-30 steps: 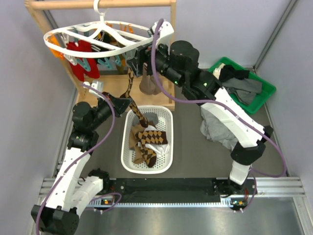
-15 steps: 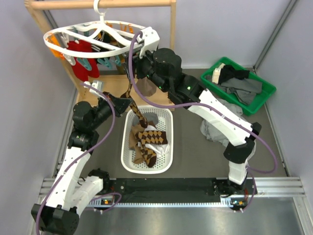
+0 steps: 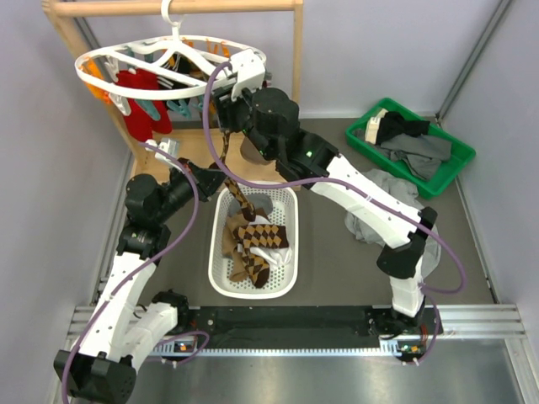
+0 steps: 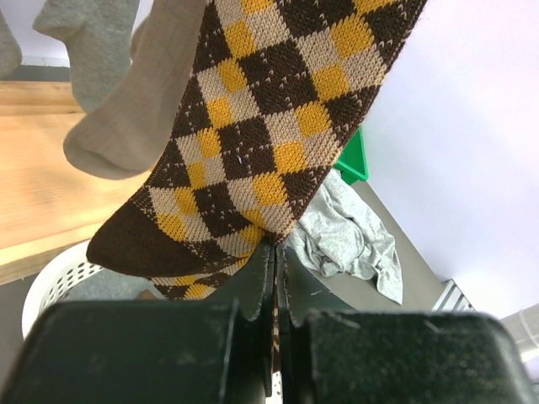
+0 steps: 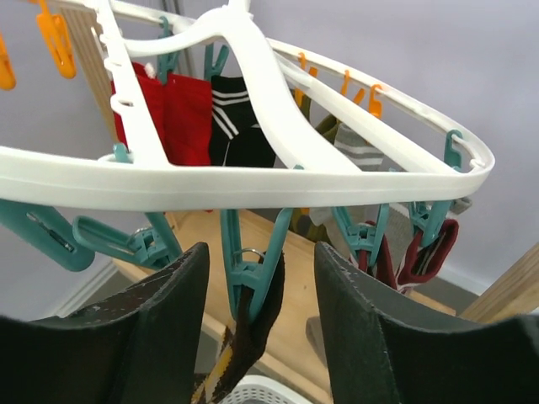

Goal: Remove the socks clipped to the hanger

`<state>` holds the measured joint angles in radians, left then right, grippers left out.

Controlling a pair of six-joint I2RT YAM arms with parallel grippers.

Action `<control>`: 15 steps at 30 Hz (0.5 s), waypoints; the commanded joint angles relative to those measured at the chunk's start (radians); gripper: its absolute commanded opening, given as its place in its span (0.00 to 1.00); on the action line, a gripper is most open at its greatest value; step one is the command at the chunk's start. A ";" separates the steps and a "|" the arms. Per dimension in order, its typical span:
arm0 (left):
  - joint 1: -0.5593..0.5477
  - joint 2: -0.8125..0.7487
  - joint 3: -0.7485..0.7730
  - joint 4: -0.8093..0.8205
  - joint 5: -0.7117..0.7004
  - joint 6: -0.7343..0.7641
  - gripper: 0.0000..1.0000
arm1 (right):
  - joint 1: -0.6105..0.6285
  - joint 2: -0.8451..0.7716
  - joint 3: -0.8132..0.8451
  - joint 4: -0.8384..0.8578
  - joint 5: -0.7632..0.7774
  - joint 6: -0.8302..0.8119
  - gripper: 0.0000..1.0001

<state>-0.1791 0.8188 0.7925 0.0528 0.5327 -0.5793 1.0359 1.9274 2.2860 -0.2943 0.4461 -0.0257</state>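
The white oval hanger [image 3: 173,61] hangs from the wooden rail with red, black-striped and other socks clipped under it; it also fills the right wrist view [image 5: 253,181]. A brown-tan argyle sock [image 3: 226,160] hangs from a teal clip [image 5: 253,269] and runs down to my left gripper [image 3: 221,179], which is shut on its lower part [image 4: 253,143]. My right gripper [image 3: 221,108] is open, its jaws either side of that teal clip and not touching it. A tan sock [image 4: 126,109] hangs beside the argyle one.
A white basket [image 3: 291,220] below holds more argyle socks. A green bin [image 3: 459,156] of dark garments stands at the right, a grey heap [image 3: 379,210] beside it. The wooden stand's post [image 3: 296,84] is just behind the right arm.
My right arm has swung left along the hanger's rim and now brackets the clip holding the argyle sock. The left gripper has held still on the sock.
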 commanded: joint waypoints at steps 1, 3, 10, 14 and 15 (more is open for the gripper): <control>-0.007 -0.006 0.016 0.073 0.016 -0.016 0.00 | 0.013 0.012 0.027 0.096 0.034 -0.025 0.50; -0.008 -0.004 0.014 0.073 0.015 -0.016 0.00 | 0.013 0.015 0.026 0.110 0.034 -0.025 0.44; -0.010 -0.012 0.008 0.068 0.012 -0.017 0.00 | 0.013 0.019 0.029 0.141 0.029 -0.014 0.14; -0.010 -0.015 0.010 0.067 0.009 -0.017 0.00 | 0.013 0.021 0.027 0.139 0.019 -0.005 0.00; -0.010 -0.015 0.010 0.067 0.010 -0.017 0.00 | 0.013 0.019 0.029 0.136 0.019 0.003 0.00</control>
<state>-0.1852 0.8185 0.7925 0.0597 0.5346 -0.5957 1.0386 1.9415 2.2860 -0.2054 0.4644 -0.0406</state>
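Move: The teal clip carrying the top of the checkered sock sits practically between the right hand's open fingers, about 1 cm ahead, 1 cm left and 1 cm up. The white hanger rim passes level with the fingertips about 4 cm above the hand. An empty teal clip hangs some 6 cm to the left, level ahead; the striped sock's clip is about 4 cm ahead and 5 cm right. From the left hand the sock's clip lies roughly 7 cm ahead, 2 cm right and 14 cm up. The checkered sock's teal clip is pinched under the hanger rim as the right fingers close from about half open to nearly shut around it. That hand rises only about 1 cm meanwhile, its fingers tipping up slightly. The left hand stays put lower down, still gripping the sock closed-fingered, without pulling it away. ##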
